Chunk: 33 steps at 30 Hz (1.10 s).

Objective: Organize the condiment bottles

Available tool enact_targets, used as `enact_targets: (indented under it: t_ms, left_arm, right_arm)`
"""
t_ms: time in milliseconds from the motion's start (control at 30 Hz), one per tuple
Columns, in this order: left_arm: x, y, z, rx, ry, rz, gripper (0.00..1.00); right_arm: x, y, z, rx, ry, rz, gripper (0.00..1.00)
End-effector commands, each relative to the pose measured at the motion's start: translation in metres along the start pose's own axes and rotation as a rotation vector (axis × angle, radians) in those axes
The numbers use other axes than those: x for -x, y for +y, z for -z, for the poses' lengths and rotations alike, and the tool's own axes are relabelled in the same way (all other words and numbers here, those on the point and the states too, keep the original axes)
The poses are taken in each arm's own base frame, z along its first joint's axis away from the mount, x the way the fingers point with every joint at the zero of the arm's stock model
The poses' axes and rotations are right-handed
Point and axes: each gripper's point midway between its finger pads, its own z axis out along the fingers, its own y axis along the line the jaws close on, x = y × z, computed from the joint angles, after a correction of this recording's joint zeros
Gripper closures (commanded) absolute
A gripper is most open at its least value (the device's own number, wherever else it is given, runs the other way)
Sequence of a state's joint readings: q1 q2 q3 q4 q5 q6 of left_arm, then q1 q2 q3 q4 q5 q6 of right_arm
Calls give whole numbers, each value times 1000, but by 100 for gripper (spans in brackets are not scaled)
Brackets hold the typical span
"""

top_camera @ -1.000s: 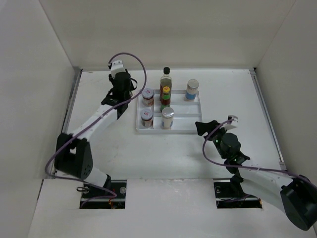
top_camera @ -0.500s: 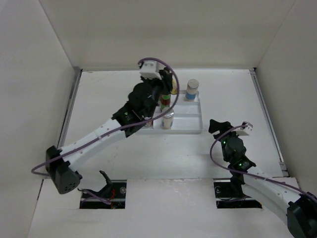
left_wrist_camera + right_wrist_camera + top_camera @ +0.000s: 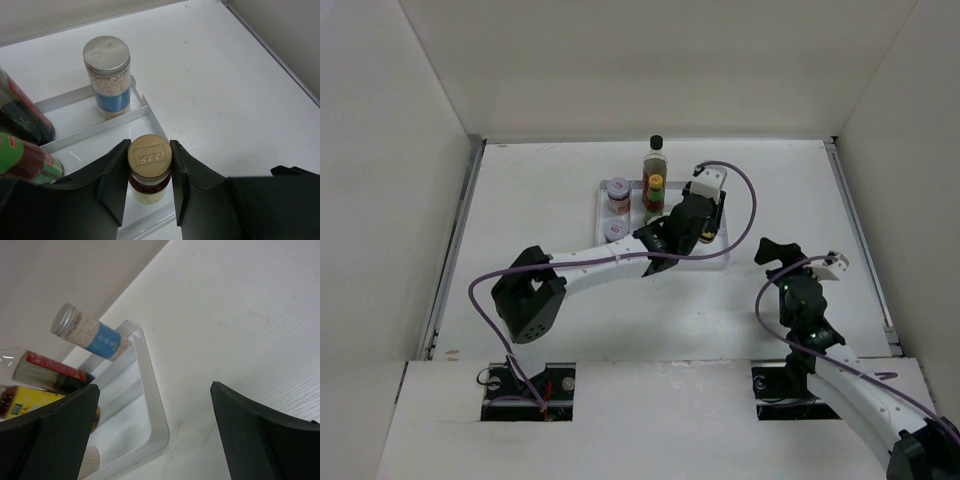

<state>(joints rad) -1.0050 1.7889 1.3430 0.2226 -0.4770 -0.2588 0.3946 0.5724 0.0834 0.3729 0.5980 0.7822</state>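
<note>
My left gripper [image 3: 692,222] reaches across the white divided tray [image 3: 603,262] to its right side. In the left wrist view it [image 3: 149,147] is shut on the cap of a small gold-capped jar [image 3: 149,156] with a red band, over the tray's [image 3: 95,130] front right compartment. A blue-label jar [image 3: 106,75] of white grains stands behind it. The tall dark black-capped bottle [image 3: 655,160], a yellow-capped bottle [image 3: 655,186] and two pale-lidded jars [image 3: 618,192] [image 3: 614,232] stand in the tray. My right gripper [image 3: 803,257] is open and empty, right of the tray.
White walls close in the table on the left, back and right. The right wrist view shows the tray's near right corner [image 3: 160,432], the blue-label jar [image 3: 92,337] and a red-label bottle [image 3: 50,371]. Purple cables loop above both arms.
My left arm swung from the table's back left across the tray to its right side with the gold-capped jar in its gripper. My right gripper drew back to the right.
</note>
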Motion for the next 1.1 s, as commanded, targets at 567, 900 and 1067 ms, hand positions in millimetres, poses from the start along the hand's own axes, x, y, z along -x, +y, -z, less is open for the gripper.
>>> enact_targets:
  t_ms: [567, 900, 1067]
  left_arm:
    - [-3, -26, -21, -54, -111, 90, 80]
    - [-50, -13, -25, -7, -52, 58, 67]
    - [-47, -11, -18, -9, -59, 61, 39]
  right_arm:
    - [5, -2, 2, -5, -19, -38, 0]
    - [5, -1, 2, 5, -17, -41, 0]
    - [3, 0, 2, 4, -10, -35, 0]
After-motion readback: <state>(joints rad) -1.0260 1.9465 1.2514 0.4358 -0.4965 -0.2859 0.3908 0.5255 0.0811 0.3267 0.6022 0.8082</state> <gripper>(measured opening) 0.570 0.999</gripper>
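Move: Over the tray's front right compartment, the left hand holds the gold-capped bottle by its upper part; the standing place lies about 2 cm to the right and roughly 16 cm below. The blue-labelled jar stands some 12 cm ahead, about 1 cm right; the silver-lidded jar is level with the hand and 10 cm left; the green-labelled bottle is 7 cm ahead and 11 cm left. From the right hand, that place lies about 7 cm ahead, 15 cm left and 7 cm lower. Easing about 2 cm to the right and then sinking straight down, some 8 cm in all, the left hand lowers the gold-capped bottle into the tray's front right compartment, its attitude nearly unchanged. Once down, the fingers open around the cap and let go, the hand still astride the bottle. ##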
